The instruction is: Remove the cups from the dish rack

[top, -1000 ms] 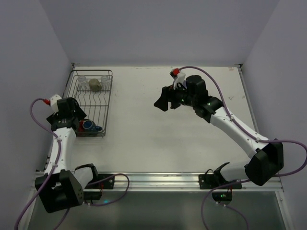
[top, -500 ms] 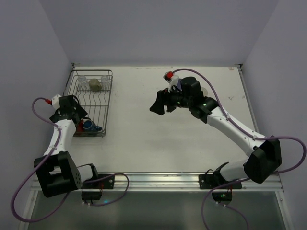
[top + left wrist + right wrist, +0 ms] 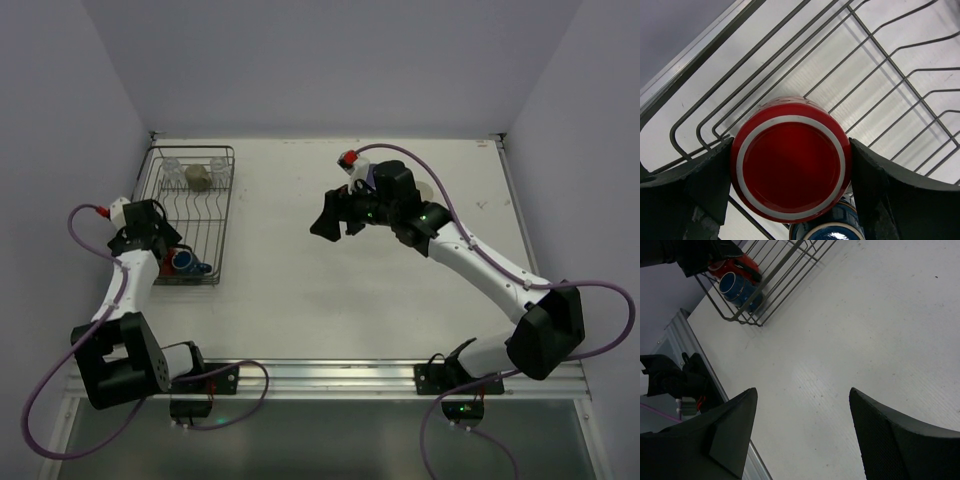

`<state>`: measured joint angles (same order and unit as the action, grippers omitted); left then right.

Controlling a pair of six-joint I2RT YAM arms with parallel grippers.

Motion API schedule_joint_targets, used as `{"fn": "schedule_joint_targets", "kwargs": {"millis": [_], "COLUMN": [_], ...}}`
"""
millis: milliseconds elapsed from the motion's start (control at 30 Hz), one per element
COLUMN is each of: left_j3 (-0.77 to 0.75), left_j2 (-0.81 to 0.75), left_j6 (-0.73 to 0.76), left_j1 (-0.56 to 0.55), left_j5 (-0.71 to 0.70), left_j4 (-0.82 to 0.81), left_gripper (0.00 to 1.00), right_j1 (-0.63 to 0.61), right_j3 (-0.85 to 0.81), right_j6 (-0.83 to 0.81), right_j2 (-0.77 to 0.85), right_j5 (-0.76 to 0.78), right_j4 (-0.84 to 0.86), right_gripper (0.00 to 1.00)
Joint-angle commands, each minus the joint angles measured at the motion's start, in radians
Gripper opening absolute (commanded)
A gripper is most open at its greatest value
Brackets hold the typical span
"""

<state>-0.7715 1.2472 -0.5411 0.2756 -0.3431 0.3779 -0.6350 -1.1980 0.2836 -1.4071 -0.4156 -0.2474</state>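
Note:
The dark wire dish rack (image 3: 226,215) stands at the table's left. Two clear glasses (image 3: 172,163) and a beige-olive mug (image 3: 199,177) sit at its far end. A red mug (image 3: 166,262) and a dark blue cup (image 3: 186,263) lie at its near end. My left gripper (image 3: 160,252) is over the red mug. In the left wrist view my left gripper (image 3: 790,175) has its fingers (image 3: 707,182) pressed against both sides of the red mug (image 3: 790,157), with the blue cup (image 3: 827,231) just below. My right gripper (image 3: 331,215) hangs open and empty over the table's middle.
The right wrist view shows my right gripper (image 3: 802,390) above bare table, with the rack's corner (image 3: 775,287), the red mug (image 3: 737,262) and the blue cup (image 3: 737,287) far off. A pale rounded thing (image 3: 429,190) peeks from behind the right arm.
My right gripper has moved a little to the left, still open. My left arm has shifted its elbow and wrist while its gripper stays at the red mug.

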Motion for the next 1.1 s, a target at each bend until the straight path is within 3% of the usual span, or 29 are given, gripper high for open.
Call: {"fn": "schedule_joint_targets", "kwargs": {"millis": [0, 133, 200, 500, 767, 967, 1067], "left_j3": [0.021, -0.009, -0.026, -0.075, -0.140, -0.048, 0.037], "left_j2": [-0.096, -0.153, -0.178, -0.291, -0.367, -0.422, -0.462], "left_j6": [-0.019, -0.003, -0.003, -0.020, -0.059, -0.169, -0.264], "left_j1": [0.011, 0.011, 0.010, -0.004, -0.097, -0.205, -0.240], "left_j5": [0.032, 0.093, 0.114, 0.255, 0.580, 0.906, 1.022], "left_j4": [-0.072, -0.089, -0.099, -0.129, -0.187, -0.450, -0.673], "left_gripper": [0.40, 0.21, 0.18, 0.08, 0.07, 0.04, 0.04], "right_j1": [-0.005, -0.006, -0.008, -0.020, -0.023, -0.029, -0.049], "right_j3": [-0.025, 0.001, 0.015, 0.109, 0.190, 0.265, 0.327], "right_j6": [0.003, 0.049, 0.084, 0.302, 0.486, 0.604, 0.690], "right_j2": [0.037, 0.068, 0.076, 0.077, 0.036, 0.060, 0.092], "right_j5": [-0.034, -0.063, -0.077, -0.127, -0.152, -0.045, 0.044], "right_j4": [0.033, 0.111, 0.138, 0.439, 0.740, 0.830, 0.858], "right_gripper": [0.77, 0.76, 0.76, 0.76, 0.74, 0.74, 0.74]}}
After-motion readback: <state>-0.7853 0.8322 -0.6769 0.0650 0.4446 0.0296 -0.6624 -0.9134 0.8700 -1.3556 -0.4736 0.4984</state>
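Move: Your left gripper already holds the red mug in the rack's near-left corner. The open right gripper waits to take it about 42 cm to the left hand's right, level in reach and some 15 cm higher. The blue mug is about 9 cm to the left hand's right and 3 cm nearer; the beige cup some 20 cm ahead and 11 cm right. The red mug lies about 42 cm left of the right hand, 1 cm ahead and 17 cm lower. Lift the left gripper out of the rack, keeping its grip on the red mug: nearly straight up at first, then swing it right towards the right gripper while still climbing, about 20 cm each way. Tip the fingers up and turn them clockwise by nearly 50 degrees. Raise the open right gripper some 6 cm, edge it a little left and tilt its fingers up about 30 degrees. ##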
